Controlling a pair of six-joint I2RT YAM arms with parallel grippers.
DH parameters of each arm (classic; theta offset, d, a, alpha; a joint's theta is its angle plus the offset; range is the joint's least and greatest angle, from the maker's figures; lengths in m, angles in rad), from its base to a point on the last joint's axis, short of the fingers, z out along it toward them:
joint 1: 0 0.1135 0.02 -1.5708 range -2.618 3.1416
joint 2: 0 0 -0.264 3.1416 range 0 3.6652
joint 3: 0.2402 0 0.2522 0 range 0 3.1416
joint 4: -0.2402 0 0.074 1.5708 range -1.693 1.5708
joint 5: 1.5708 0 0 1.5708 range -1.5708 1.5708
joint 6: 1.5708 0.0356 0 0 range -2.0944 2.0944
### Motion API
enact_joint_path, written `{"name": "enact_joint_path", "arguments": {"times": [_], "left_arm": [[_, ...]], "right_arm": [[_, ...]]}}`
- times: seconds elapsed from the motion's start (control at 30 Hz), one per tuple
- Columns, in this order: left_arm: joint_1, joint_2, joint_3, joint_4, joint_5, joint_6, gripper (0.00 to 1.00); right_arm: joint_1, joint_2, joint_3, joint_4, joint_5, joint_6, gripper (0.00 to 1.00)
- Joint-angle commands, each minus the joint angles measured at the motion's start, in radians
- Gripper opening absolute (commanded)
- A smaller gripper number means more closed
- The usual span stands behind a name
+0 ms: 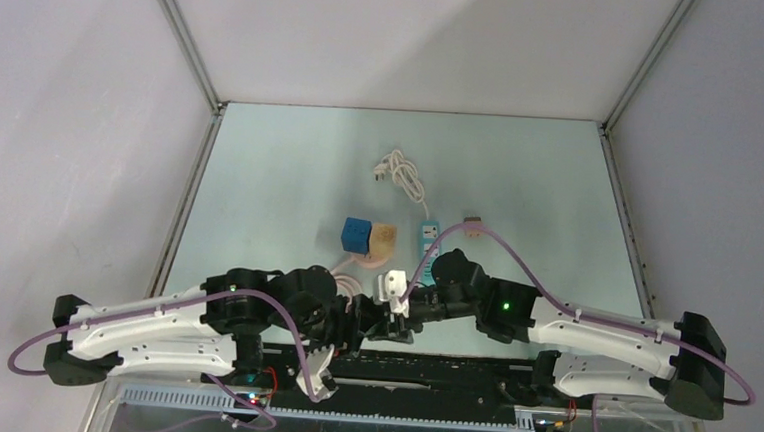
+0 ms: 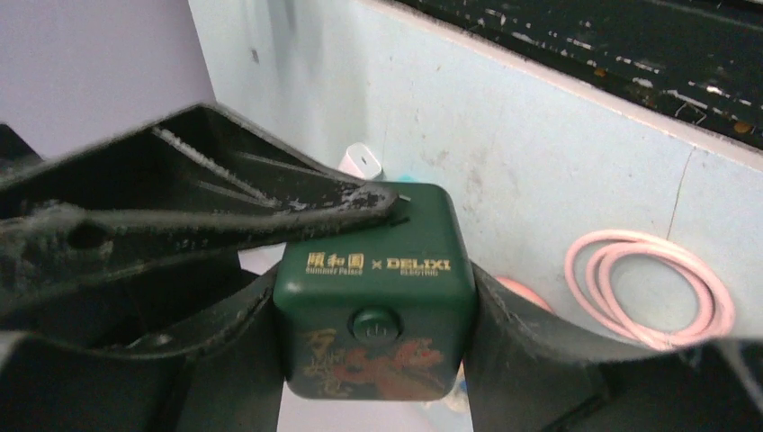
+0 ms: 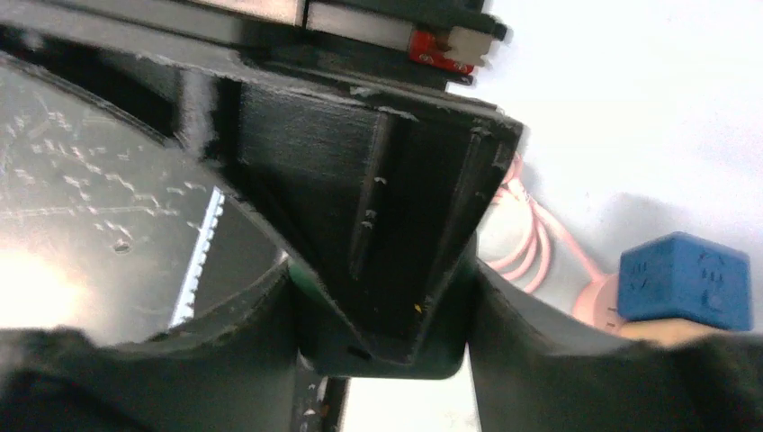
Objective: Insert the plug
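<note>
A dark green socket cube [image 2: 373, 310] with gold lettering and a round button sits between the fingers of my left gripper [image 2: 373, 360], which is shut on its sides. My right gripper [image 3: 387, 351] is shut on the same cube [image 3: 310, 297] from the opposite side, and one of its fingers [image 2: 225, 211] lies across the cube's top. In the top view the two grippers, left [image 1: 363, 322] and right [image 1: 404, 313], meet near the front edge and hide the cube. A white plug [image 1: 394, 282] lies far beyond them, near the back of the table; it is not seated.
A coiled pink cable [image 2: 648, 288] lies beside the cube. A blue cube [image 1: 357, 237] and a tan cube [image 1: 385, 238] stand behind it. A blue power strip [image 1: 427, 237], a white cable [image 1: 401, 172] and a small tan piece [image 1: 472, 227] lie farther back.
</note>
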Motion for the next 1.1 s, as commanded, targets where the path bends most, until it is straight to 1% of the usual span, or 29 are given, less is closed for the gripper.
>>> {"name": "enact_joint_path", "arguments": {"times": [0.0, 0.03, 0.07, 0.1, 0.13, 0.17, 0.27, 0.4, 0.5, 0.57, 0.63, 0.7, 0.73, 0.83, 0.87, 0.97, 1.03, 1.07], "left_arm": [[-0.011, 0.001, 0.035, 0.05, 0.004, -0.019, 0.0], [-0.011, 0.0, 0.033, 0.056, 0.0, -0.034, 0.05], [-0.011, -0.002, 0.031, 0.069, -0.004, -0.055, 0.22], [-0.011, -0.007, 0.026, 0.088, -0.009, -0.087, 0.5], [-0.011, -0.016, 0.016, 0.121, -0.017, -0.125, 0.87], [-0.011, -0.03, -0.008, 0.162, -0.025, -0.158, 0.98], [-0.011, -0.091, -0.071, 0.326, -0.066, -0.355, 1.0], [-0.011, -0.177, -0.113, 0.46, -0.116, -0.672, 1.0], [-0.012, -0.221, -0.146, 0.563, -0.17, -0.926, 1.0], [-0.012, -0.24, -0.171, 0.634, -0.23, -1.092, 1.0], [-0.011, -0.246, -0.187, 0.689, -0.32, -1.235, 1.0], [-0.01, -0.238, -0.198, 0.755, -0.4, -1.416, 1.0], [-0.009, -0.228, -0.203, 0.777, -0.42, -1.481, 1.0], [-0.004, -0.192, -0.21, 0.816, -0.399, -1.602, 1.0], [-0.004, -0.18, -0.215, 0.862, -0.386, -1.625, 1.0], [0.0, -0.172, -0.263, 0.986, -0.33, -1.64, 1.0], [0.008, -0.163, -0.288, 1.067, -0.327, -1.636, 1.0], [0.016, -0.156, -0.291, 1.094, -0.318, -1.632, 1.0]], "right_arm": [[-0.001, 0.009, 0.053, 0.101, 0.002, 0.034, 0.01], [-0.003, 0.015, 0.053, 0.097, 0.001, 0.034, 0.0], [-0.006, 0.022, 0.054, 0.088, 0.005, 0.032, 0.0], [-0.011, 0.025, 0.053, 0.083, 0.01, 0.035, 0.0], [-0.022, 0.026, 0.053, 0.077, 0.014, 0.042, 0.0], [-0.039, 0.025, 0.053, 0.072, 0.021, 0.051, 0.0], [-0.101, 0.001, 0.053, 0.039, 0.021, 0.081, 0.0], [-0.212, -0.07, 0.039, -0.029, 0.003, 0.107, 0.0], [-0.285, -0.146, 0.004, -0.038, 0.011, 0.113, 0.0], [-0.33, -0.205, -0.017, -0.034, 0.011, 0.121, 0.0], [-0.372, -0.259, -0.035, -0.034, 0.005, 0.124, 0.0], [-0.401, -0.31, -0.048, -0.038, -0.011, 0.12, 0.0], [-0.412, -0.334, -0.054, -0.039, -0.018, 0.122, 0.0], [-0.441, -0.398, -0.067, -0.034, -0.066, 0.129, 0.0], [-0.447, -0.411, -0.069, -0.03, -0.078, 0.137, 0.0], [-0.45, -0.437, -0.069, -0.007, -0.124, 0.167, 0.0], [-0.449, -0.446, -0.069, 0.006, -0.161, 0.195, 0.0], [-0.449, -0.45, -0.069, 0.039, -0.18, 0.206, 0.0]]}}
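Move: Both hands hold the green cube between them near the table's front edge. From the right hand the teal power strip lies about 22 cm ahead, 10 cm to its right and 18 cm below; the orange cube is some 23 cm straight ahead, with the blue cube beside it, 5 cm to the left. From the left hand the strip lies about 22 cm ahead and 12 cm right. Left opens wide and rises; right keeps the green cube, carrying it some 10 cm right, forward and up. ##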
